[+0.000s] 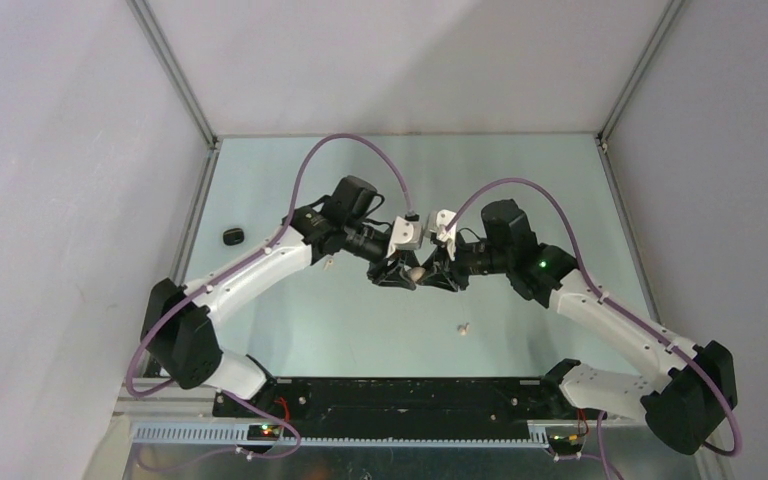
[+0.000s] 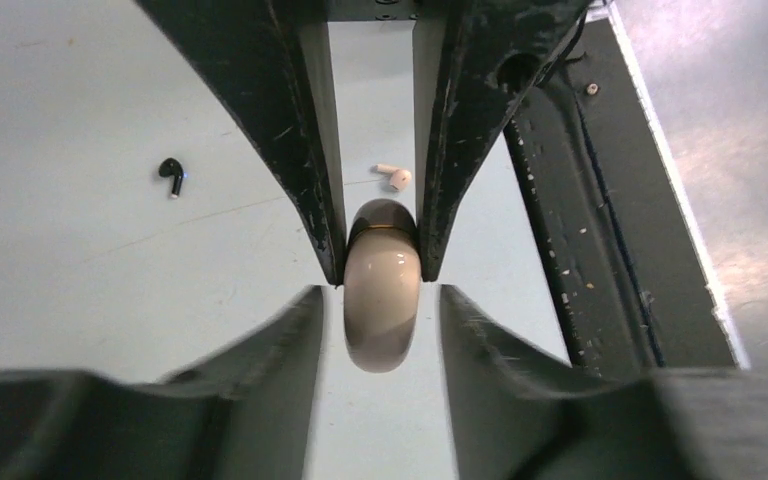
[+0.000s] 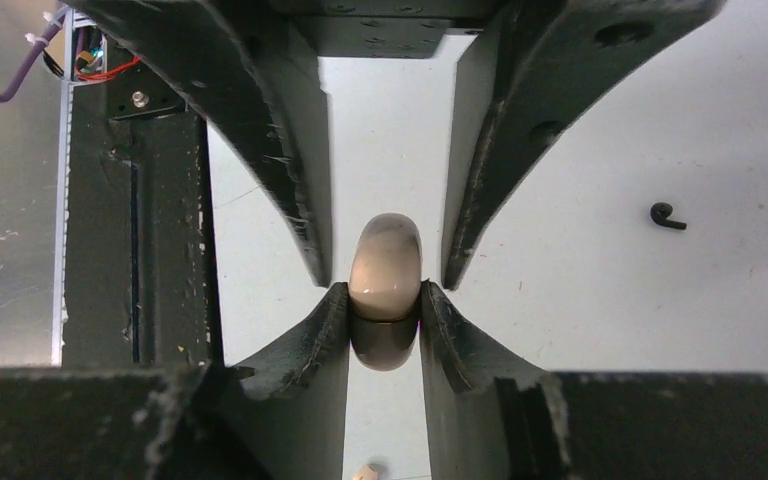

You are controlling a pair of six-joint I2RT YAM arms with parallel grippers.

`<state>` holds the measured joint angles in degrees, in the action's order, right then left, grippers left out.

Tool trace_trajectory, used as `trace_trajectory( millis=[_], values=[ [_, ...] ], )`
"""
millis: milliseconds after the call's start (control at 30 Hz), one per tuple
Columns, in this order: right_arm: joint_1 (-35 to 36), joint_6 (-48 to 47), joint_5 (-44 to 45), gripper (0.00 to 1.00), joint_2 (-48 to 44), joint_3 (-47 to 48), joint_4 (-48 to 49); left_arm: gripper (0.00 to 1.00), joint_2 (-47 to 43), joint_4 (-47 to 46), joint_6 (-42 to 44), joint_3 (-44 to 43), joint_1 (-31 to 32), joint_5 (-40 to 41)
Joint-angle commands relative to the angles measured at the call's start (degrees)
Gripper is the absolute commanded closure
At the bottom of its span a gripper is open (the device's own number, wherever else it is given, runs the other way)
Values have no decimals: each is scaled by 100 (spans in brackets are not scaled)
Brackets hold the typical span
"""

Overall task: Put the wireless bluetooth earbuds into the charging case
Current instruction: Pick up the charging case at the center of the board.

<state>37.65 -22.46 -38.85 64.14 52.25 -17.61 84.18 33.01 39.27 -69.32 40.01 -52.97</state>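
Observation:
The cream charging case (image 1: 415, 272) hangs above the table's middle, between two grippers that meet tip to tip. My right gripper (image 3: 383, 297) is shut on it, and both fingertips (image 3: 332, 300) press its sides near the lid seam. My left gripper (image 2: 381, 300) is open. Its blurred fingers (image 2: 300, 320) flank the case (image 2: 382, 310) with a narrow gap on each side. A cream earbud (image 1: 463, 327) lies on the table in front of the grippers. It shows again in both wrist views: earbud (image 2: 394, 176), earbud (image 3: 365, 471). A black earbud (image 2: 171, 175) lies apart from it, and another black earbud (image 3: 667, 215) shows in the right wrist view.
The black base plate (image 1: 390, 395) of the arms runs along the near edge. A small black object (image 1: 232, 236) sits by the left wall rail. Grey walls close the table on the left, back and right.

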Motion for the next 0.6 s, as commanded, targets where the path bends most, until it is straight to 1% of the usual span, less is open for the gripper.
trace_trajectory(
  millis=[0, 33, 133, 167, 200, 233, 267, 300, 333, 367, 400, 433, 467, 500, 533, 567],
  values=[
    [-127, 113, 80, 88, -251, 118, 252, 43, -388, -154, -97, -44, -102, -131],
    [-171, 179, 58, 89, -307, 167, 212, 37, -413, -163, -109, -49, -144, -164],
    [-413, 366, -150, 90, -395, 446, 114, 31, -517, -354, -375, -80, -457, -495],
    [-523, 462, -266, 90, -424, 598, 85, 25, -543, -457, -521, -76, -542, -686],
    [-588, 514, -322, 90, -431, 688, 10, 19, -596, -784, -904, -30, -704, -780],
    [-738, 655, -489, 90, -425, 892, -20, 16, -618, -993, -1115, 1, -788, -979],
    [-823, 752, -587, 90, -422, 989, -16, 13, -643, -1481, -1653, 104, -948, -1075],
    [-1001, 982, -790, 90, -398, 1202, 2, 13, -650, -1802, -1959, 174, -1007, -1227],
    [-1082, 1122, -883, 91, -370, 1311, 66, 13, -640, -2529, -2745, 334, -1099, -1278],
    [-1244, 1444, -1080, 91, -311, 1526, 127, 13, -622, -3469, -3627, 545, -1155, -1337],
    [-1327, 1625, -1186, 91, -273, 1627, 302, 13, -614, -3978, -4067, 667, -1163, -1338],
    [-1466, 2025, -1355, 91, -201, 1783, 420, 13, -574, -4996, -4994, 890, -1169, -1277],
    [-1534, 2258, -1438, 91, -165, 1834, 733, 13, -541, -5528, -5445, 1010, -1174, -1242],
    [-1652, 2774, -1610, 91, -92, 1875, 926, 13, -450, -6741, -6466, 1233, -1178, -1143],
    [-1706, 3011, -1657, 91, -11, 1885, 1306, 12, -387, -7368, -6959, 1345, -1183, -1087],
    [-1774, 3443, -1717, 91, 35, 1890, 1454, 12, -240, -8774, -8024, 1545, -1200, -946]
  ],
)
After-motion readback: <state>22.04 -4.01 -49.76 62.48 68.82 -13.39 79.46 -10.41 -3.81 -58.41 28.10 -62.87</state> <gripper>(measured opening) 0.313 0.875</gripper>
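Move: The charging case is already pinched in the right hand's fingertips, its middle some 2 cm to that hand's left, and about 2 cm to the right of the left hand point, between loosened left fingers. On the board roughly 18 cm below, one light earbud lies about 3 cm back and 8 cm right of the right hand. A black earbud is about 12 cm ahead of that hand and 10 cm right; the second black earbud is 20 cm ahead and 5 cm left. The right hand keeps its closed grip on the charging case and carries it away from the left gripper, chiefly up by about 15 cm while drifting forward and to the right, slow at first and then fast, its down-slanted fingers swinging up towards level. Meanwhile the left hand spreads its fingers from about half to nearly wide open and moves up and forward from the handover spot, less high than the right, levelling its fingers and turning some 15 degrees counter-clockwise. ##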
